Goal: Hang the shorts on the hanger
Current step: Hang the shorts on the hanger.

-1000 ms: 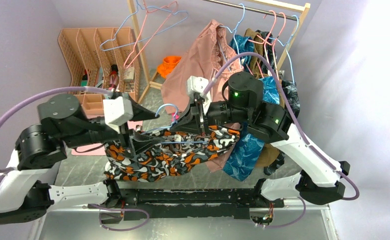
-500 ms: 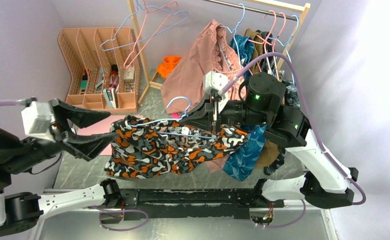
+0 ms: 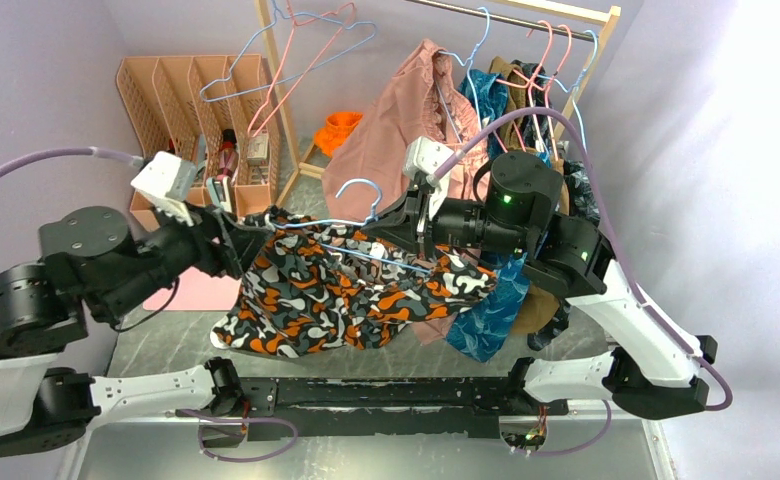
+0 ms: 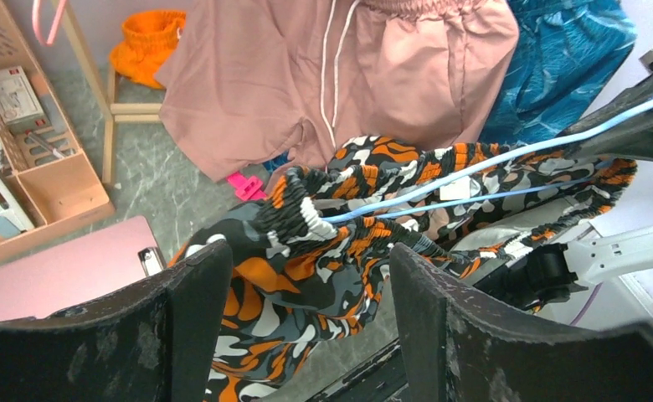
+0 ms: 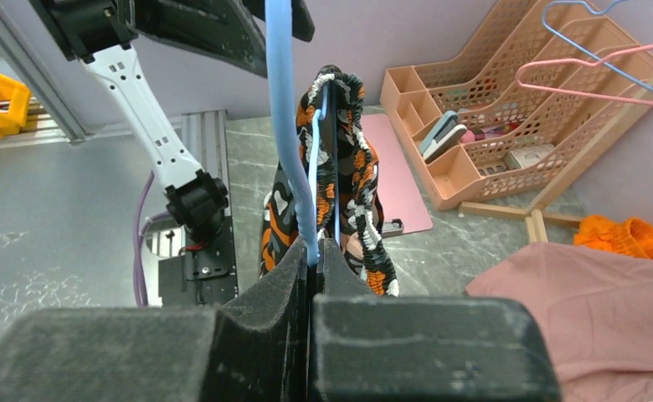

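Note:
The camouflage-print shorts (image 3: 336,290) hang draped over the light-blue hanger (image 3: 364,189), waistband stretched along its wire. My right gripper (image 3: 408,228) is shut on the hanger (image 5: 285,126) just under the hook; in the right wrist view the blue wire is pinched between the closed pads (image 5: 294,276) and the shorts (image 5: 350,167) hang beyond. My left gripper (image 3: 234,232) stands open at the shorts' left end. In the left wrist view the shorts (image 4: 306,285) show past the wide gap of the left gripper (image 4: 309,255), and nothing is pinched.
A dusty-pink garment (image 3: 396,130) and a blue leaf-print garment (image 3: 491,300) hang from the rack behind and right. A pink desk organiser (image 3: 201,110) stands at back left, pink hangers (image 3: 311,55) above it. A pink board (image 3: 198,292) lies on the floor.
My left arm pulled away to the left, then swung back in beside the shorts' left end, jaws opening wider. The right gripper kept hold of the hanger and shifted slightly right.

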Available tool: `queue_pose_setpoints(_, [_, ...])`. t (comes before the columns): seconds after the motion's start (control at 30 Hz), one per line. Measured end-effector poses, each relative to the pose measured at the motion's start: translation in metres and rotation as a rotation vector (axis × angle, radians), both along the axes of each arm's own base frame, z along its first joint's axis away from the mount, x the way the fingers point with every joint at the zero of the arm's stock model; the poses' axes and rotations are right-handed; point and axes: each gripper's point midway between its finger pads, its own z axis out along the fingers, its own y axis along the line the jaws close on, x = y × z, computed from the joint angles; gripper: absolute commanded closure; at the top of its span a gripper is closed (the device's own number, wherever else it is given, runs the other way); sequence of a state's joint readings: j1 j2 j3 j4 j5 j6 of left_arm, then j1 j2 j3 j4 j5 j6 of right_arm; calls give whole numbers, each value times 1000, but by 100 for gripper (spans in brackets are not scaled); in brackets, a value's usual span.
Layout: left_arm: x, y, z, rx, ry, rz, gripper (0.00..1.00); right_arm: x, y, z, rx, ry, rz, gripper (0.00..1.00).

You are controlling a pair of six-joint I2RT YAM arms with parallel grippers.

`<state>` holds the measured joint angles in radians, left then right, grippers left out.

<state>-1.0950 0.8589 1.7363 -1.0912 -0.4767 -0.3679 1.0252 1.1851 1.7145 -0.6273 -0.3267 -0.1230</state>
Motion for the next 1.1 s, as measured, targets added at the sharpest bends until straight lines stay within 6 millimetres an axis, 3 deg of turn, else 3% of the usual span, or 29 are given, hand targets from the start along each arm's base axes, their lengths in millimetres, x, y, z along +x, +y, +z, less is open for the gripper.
queue_pose_setpoints(0.2, [15, -17, -17, 63, 54, 50, 29, 5, 1, -4, -3, 7, -24, 100])
queue_pose_setpoints(0.4, [28, -16, -26, 117, 76, 134, 30, 6, 2, -3, 1, 8, -27, 100])
queue_pose_setpoints(0.63, [39, -14, -30, 164, 75, 203, 48, 7, 2, -4, -2, 10, -29, 100])
queue_pose_setpoints(0.9, [48, -16, -33, 206, 68, 242, 46, 7, 4, -6, -6, 13, -28, 100])
queue_pose_setpoints(1.1, [52, -17, -35, 229, 63, 261, 69, 7, 4, -6, -6, 13, -28, 100])
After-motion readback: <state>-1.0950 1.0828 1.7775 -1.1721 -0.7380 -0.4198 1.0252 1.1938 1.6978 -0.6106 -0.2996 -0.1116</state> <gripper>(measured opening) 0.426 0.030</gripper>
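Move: The bunched left end of the camo shorts' waistband, with the hanger's tip inside it, lies about 5 cm ahead of the left hand, 3 cm to its right and 4 cm lower. The hanger's hook stands some 16 cm to that hand's right and 8 cm ahead, about level; the pink shorts hang roughly 15 cm ahead, 23 cm right and 25 cm below. From the right hand the same waistband end is about 14 cm left, 2 cm ahead, 3 cm lower. Forward about 5 cm while sinking some 3 cm and easing slightly right, the left hand brings its open fingers down astride the bunched waistband end at the hanger's tip. Its wrist turns about 15 degrees counter-clockwise and rolls its left side up; in the later half the fingers narrow from wide to under half open around the cloth. The right hand keeps the hanger pinched near its neck, almost still. ##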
